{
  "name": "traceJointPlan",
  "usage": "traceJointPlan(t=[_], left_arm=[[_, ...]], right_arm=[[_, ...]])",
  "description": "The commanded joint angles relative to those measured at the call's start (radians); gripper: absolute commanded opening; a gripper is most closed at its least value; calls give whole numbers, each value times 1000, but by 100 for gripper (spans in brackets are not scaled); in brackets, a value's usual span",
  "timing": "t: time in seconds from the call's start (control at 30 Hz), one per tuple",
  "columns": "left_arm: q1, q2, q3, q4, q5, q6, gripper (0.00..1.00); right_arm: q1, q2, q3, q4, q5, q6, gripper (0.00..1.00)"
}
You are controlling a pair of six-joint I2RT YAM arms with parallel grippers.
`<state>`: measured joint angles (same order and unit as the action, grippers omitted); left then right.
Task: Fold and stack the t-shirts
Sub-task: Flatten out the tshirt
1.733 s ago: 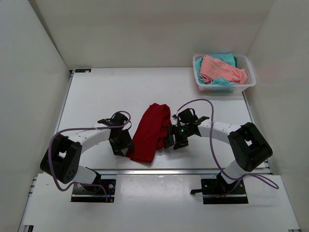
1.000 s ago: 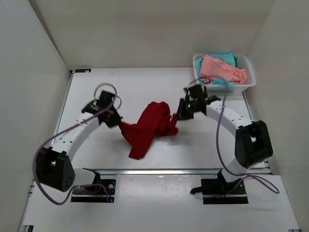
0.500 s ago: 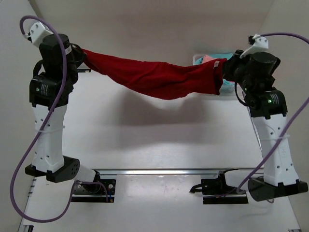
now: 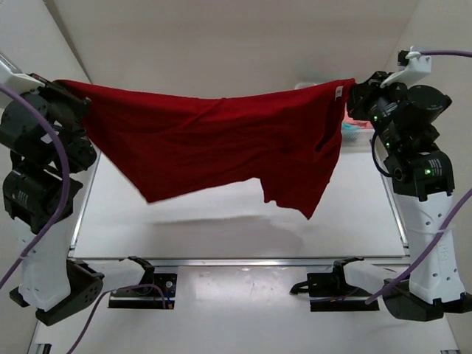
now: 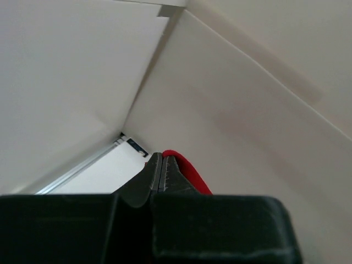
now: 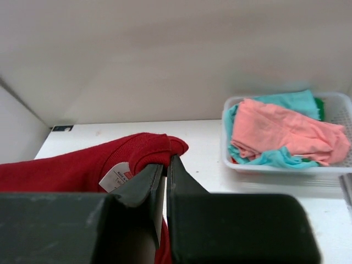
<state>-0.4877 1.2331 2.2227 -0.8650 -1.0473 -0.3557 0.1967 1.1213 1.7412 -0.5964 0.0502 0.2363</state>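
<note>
The large dark red t-shirt (image 4: 221, 144) hangs spread out high above the table, stretched between both raised arms. My left gripper (image 4: 68, 92) is shut on its left corner, where a red fold (image 5: 184, 168) shows beside the pinched jaws. My right gripper (image 4: 350, 92) is shut on its right corner; the red cloth (image 6: 99, 162) with its white label bunches over the closed fingers (image 6: 176, 176). A salmon pink t-shirt (image 6: 286, 132) lies on a teal t-shirt (image 6: 289, 102) in the basket at the back right.
The white mesh basket (image 6: 280, 168) stands on the table's back right; in the top view the hanging shirt and right arm mostly hide it. White walls close in the back and both sides. The white table (image 4: 221, 228) lies below the shirt.
Both arms have risen from the table and spread apart, lifting the red t-shirt. It was a crumpled heap, and now hangs open as a wide sheet.
</note>
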Motion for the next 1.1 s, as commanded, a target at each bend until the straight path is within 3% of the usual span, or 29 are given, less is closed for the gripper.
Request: traceJointPlan(t=[0.0,0.1,0.17,0.3,0.37,0.4,0.43,0.47,0.5,0.53,0.57,0.6,0.67,0.83,0.93,1.07], left_arm=[[-57,29,-122,197,-198,258,0],[-78,63,-289,351,-261,391,0],[-68,95,-415,412,-237,400,0],[1,245,-459,331,-105,240,0],[140,345,-399,261,51,122,0],[310,523,-182,128,289,-54,0],[311,581,-179,127,291,-89,4],[380,644,-38,24,370,-109,16],[405,766,47,-39,392,-132,37],[440,848,189,-151,421,-137,39],[461,858,181,-205,437,-143,41],[477,827,139,-191,457,-152,43],[480,709,-150,-125,501,-164,43],[368,331,-734,-48,624,-216,53],[290,186,-953,-90,609,-267,54],[287,62,-1206,-153,624,-356,54]], right_arm=[[23,56,6,58,-36,17,0],[17,148,-17,55,-151,30,0],[24,228,-58,79,-174,49,0],[32,400,-51,139,-269,51,0],[37,565,41,144,-254,11,0],[40,738,233,112,-215,-35,2],[40,739,235,97,-196,-35,2],[18,802,303,87,-191,-13,26],[14,810,331,77,-156,6,38],[3,831,342,43,-121,12,43],[1,841,368,24,-101,-1,43],[-6,833,365,-11,-60,0,46],[-17,758,273,-14,-26,-18,54],[-51,488,-162,0,-27,60,53],[-25,372,-366,-2,-30,80,55],[52,266,-570,-36,36,60,56]])
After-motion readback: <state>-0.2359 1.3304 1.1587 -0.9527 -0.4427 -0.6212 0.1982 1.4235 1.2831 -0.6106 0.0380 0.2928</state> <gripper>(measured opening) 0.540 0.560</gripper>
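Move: Spanned between the two closed grippers, the red t-shirt hangs high over the table. The bare spot where it will lie is centred about 21 cm ahead of the left hand, 29 cm to its right and 55 cm below; from the right hand it is some 14 cm ahead, 30 cm left and 48 cm below. The clothes basket stands roughly 30 cm ahead of the right hand, 17 cm to its right and 42 cm lower. Flinging the held t-shirt forward and down over the table, both hands swing out fast, the left about 30 cm and the right some 23 cm, tipping their fingers downward and opening wide on the way to let go of the corners. Both then draw back empty, the left sinking further, and stay open above the table. ##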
